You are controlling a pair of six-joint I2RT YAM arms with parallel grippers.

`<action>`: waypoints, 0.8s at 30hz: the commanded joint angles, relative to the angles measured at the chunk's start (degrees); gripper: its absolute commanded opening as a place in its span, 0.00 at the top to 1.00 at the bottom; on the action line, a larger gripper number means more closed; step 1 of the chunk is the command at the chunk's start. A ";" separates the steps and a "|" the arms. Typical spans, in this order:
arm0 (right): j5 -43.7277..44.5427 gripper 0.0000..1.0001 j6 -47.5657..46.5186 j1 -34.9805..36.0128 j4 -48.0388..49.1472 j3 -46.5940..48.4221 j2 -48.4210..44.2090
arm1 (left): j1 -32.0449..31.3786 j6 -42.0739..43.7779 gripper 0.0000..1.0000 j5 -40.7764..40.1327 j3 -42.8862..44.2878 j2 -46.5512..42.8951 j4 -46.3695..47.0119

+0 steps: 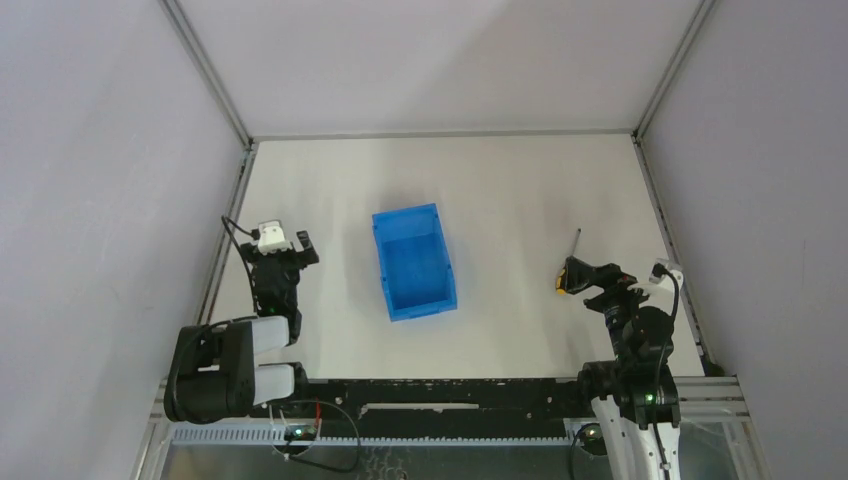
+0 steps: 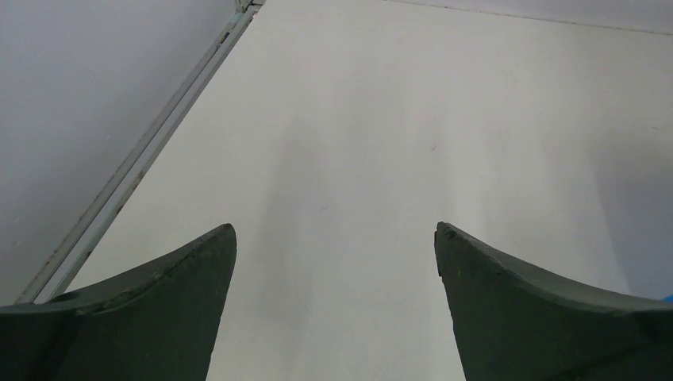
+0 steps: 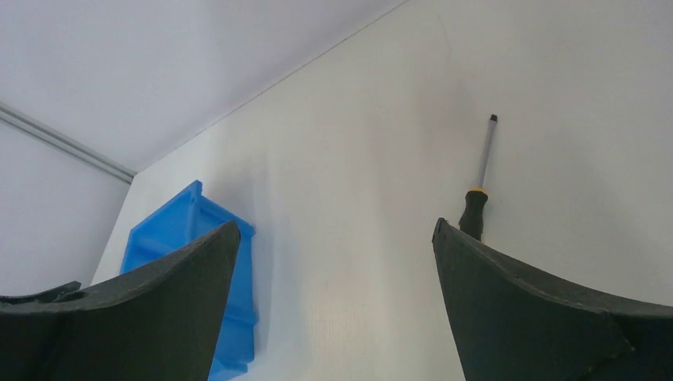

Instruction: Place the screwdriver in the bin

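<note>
The blue bin (image 1: 414, 262) stands open and empty in the middle of the white table. It also shows at the left of the right wrist view (image 3: 171, 226). The screwdriver (image 1: 572, 255) lies on the table to the right of the bin, shaft pointing away, yellow-and-black handle near. In the right wrist view the screwdriver (image 3: 481, 171) lies just beyond my right finger, its handle end hidden behind that finger. My right gripper (image 1: 585, 275) (image 3: 335, 226) is open and empty, right over the handle end. My left gripper (image 1: 293, 250) (image 2: 335, 228) is open and empty, left of the bin.
Grey walls with metal frame rails (image 1: 228, 240) enclose the table on the left, back and right. A sliver of the blue bin shows at the right edge of the left wrist view (image 2: 669, 298). The arm bases sit at the near edge.
</note>
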 commanded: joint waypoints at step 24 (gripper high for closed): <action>5.55 0.02 -12.35 -6.01 -20.38 49.04 80.09 | 0.03 -0.31 0.00 -0.45 2.65 -0.09 1.51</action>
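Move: The screwdriver lies on the table about 10 cm ahead of the open right hand, some 3 cm to its right and roughly 19 cm below. The blue bin is about level with the screwdriver in reach, around 38 cm to the right hand's left and 18 cm below. From the idle left hand, the screwdriver is some 72 cm to the right, nearly level in reach and about 10 cm lower. The right hand arcs up and some 16 cm forward past the screwdriver, then dips, tipping down about 25 degrees. ##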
